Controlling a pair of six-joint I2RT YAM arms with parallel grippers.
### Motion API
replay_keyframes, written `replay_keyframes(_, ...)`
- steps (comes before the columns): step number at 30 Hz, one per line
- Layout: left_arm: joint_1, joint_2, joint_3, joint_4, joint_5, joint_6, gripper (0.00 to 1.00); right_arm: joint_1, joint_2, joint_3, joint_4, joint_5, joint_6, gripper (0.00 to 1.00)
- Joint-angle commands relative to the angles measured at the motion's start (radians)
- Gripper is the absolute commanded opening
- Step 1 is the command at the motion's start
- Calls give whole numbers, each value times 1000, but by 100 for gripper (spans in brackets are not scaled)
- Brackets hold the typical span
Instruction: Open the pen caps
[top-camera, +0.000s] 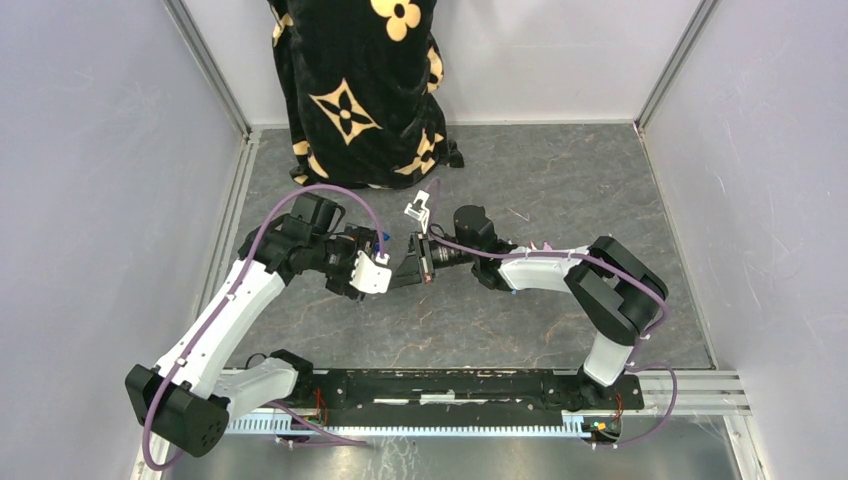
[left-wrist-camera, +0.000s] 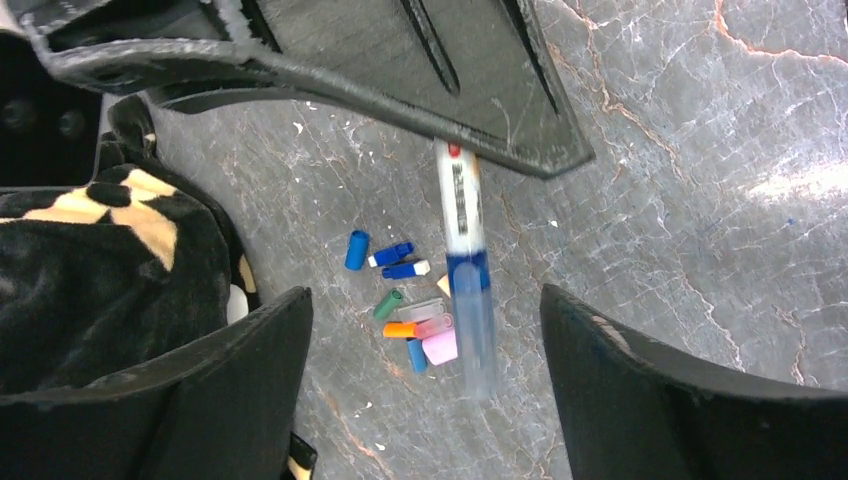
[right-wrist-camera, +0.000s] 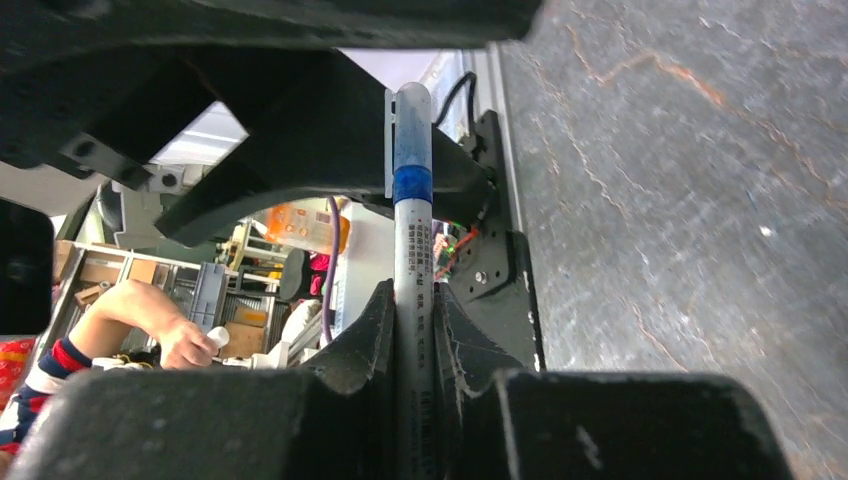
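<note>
My right gripper (right-wrist-camera: 412, 295) is shut on the white barrel of a pen (right-wrist-camera: 412, 250). The pen has a blue band, and a clear cap (right-wrist-camera: 411, 130) with a clip sits on its far end. In the left wrist view that pen (left-wrist-camera: 462, 215) sticks out from the right gripper's jaws, and its capped end (left-wrist-camera: 478, 340) is blurred between my left fingers. My left gripper (left-wrist-camera: 425, 300) stands wide open around it, touching nothing. Below, several loose pen caps (left-wrist-camera: 415, 325) in blue, green, orange and pink lie on the grey floor. From above, the left gripper (top-camera: 372, 272) and right gripper (top-camera: 408, 268) meet at the centre.
A black cloth with yellow flower shapes (top-camera: 360, 90) lies at the back, and it reaches close to the pile of caps (left-wrist-camera: 90, 260). Grey walls close in the left and right sides. A metal rail (top-camera: 470, 385) runs along the near edge.
</note>
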Motion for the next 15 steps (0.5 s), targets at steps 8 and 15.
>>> replay_keyframes(8, -18, 45, 32, 59, 17, -32, 40, 18, 6, 46, 141, 43, 69, 0)
replay_keyframes(15, -39, 46, 52, 53, 15, -27, 14, 37, 8, 57, 55, 92, 10, 13)
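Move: The pen's capped end is just beyond the left fingers' open gap, about 2 cm to the right of the left hand and 3 cm below, level fore and aft. Roughly 17 cm below that hand, the loose blue caps lie about 6 cm ahead and 2 cm right, and the mixed cap pile about 3 cm ahead and 3 cm left. From the right hand, which already holds the barrel, the capped end is some 7 cm left, 1 cm back and 1 cm lower. The left fingers close from wide open and pinch the blue cap around its band end, while that hand eases about 1 cm down and slightly forward and right to meet the pen. The right hand keeps its grip on the barrel and lifts the capped end about 2 cm, and 1 cm left, into the closing fingers, barely turning. ##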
